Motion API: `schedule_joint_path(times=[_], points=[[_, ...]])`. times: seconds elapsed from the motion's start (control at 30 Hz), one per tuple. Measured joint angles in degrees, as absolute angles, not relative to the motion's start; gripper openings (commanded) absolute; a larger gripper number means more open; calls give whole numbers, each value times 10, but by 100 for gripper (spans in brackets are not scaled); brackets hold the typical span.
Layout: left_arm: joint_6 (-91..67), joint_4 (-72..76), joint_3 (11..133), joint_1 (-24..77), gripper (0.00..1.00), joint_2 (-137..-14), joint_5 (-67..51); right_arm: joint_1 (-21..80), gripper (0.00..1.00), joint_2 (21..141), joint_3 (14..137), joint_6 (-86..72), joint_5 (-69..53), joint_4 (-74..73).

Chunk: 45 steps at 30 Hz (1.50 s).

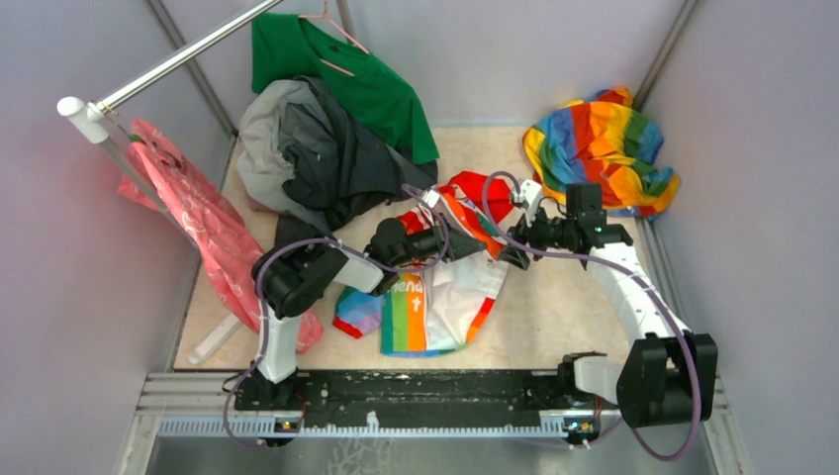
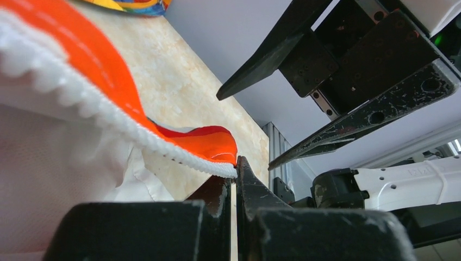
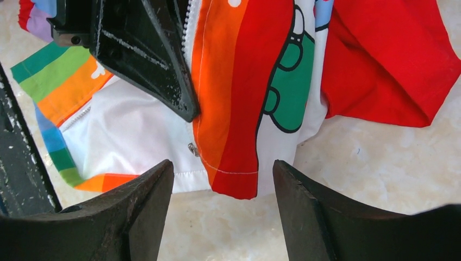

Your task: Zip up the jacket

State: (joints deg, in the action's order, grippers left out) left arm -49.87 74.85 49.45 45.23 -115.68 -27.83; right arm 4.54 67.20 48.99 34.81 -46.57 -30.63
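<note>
The white jacket point(image 1: 445, 297) with rainbow panels lies crumpled mid-table, its red hood point(image 1: 475, 188) toward the back. My left gripper point(image 1: 473, 245) is shut on the lower end of the orange-red zipper strip point(image 2: 108, 81). In the left wrist view its jaws point(image 2: 237, 163) pinch the strip's white-toothed edge. My right gripper point(image 1: 514, 252) hovers just right of it, open and holding nothing. In the right wrist view its fingertips point(image 3: 223, 168) frame the jacket's orange-red front edge point(image 3: 239, 109), with a small metal zipper pull point(image 3: 192, 149) beside that edge. The red hood point(image 3: 391, 60) lies to the right.
An all-rainbow cloth point(image 1: 599, 148) sits at the back right. A dark grey garment point(image 1: 326, 158) and a green shirt point(image 1: 346, 69) are piled at the back left. A pink cloth point(image 1: 198, 228) hangs from the metal rail point(image 1: 178, 59) on the left. Walls close in both sides.
</note>
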Motion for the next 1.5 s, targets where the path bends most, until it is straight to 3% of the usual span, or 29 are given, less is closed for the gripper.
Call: schedule_joint_path(times=[0.33,0.67,0.77,0.83,1.07,1.3,1.5], points=[[-538,759,500,452,0,-1178,-281,67,60,718,490,323,-445,-291],[-556,777,503,452,0,-1186,-282,71,32,733,490,316,-441,-292],[-559,781,505,452,0,-1187,-284,71,11,734,491,316,-445,-292],[-559,783,507,452,7,-1188,-286,71,0,735,492,318,-452,-295],[-551,788,475,448,50,-1177,-276,71,0,735,510,356,-500,-354],[-519,793,324,406,66,-1063,-251,76,0,735,533,494,-564,-506],[-534,824,293,359,72,-1016,-246,78,0,733,534,561,-530,-584]])
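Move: The right hand, open, is just above the hanging orange-red front band of the jacket: the bit it will pinch is about 1 cm to its left, level fore and aft, and 3 cm below. The left gripper, shut on the band's toothed edge, is some 5 cm left and 2 cm ahead at like height; the red hood lies roughly 13 cm ahead, 4 cm left, 12 cm below. From the left hand, the pinch spot is 4 cm right, 2 cm back and 3 cm down; the lettered striped front is 16 cm left, 13 cm back, 13 cm down. The right hand sinks about 3 cm around the hanging orange-red band and shuts its fingers on it while the left hand still pinches the toothed edge, barely moving. Once the right has hold, the left opens, lets go and swings some 10 cm left towards the lettered front, dipping and then rising, as the right hand draws the pinched band about 7 cm back towards the base, turning nearly 20 degrees counter-clockwise. ##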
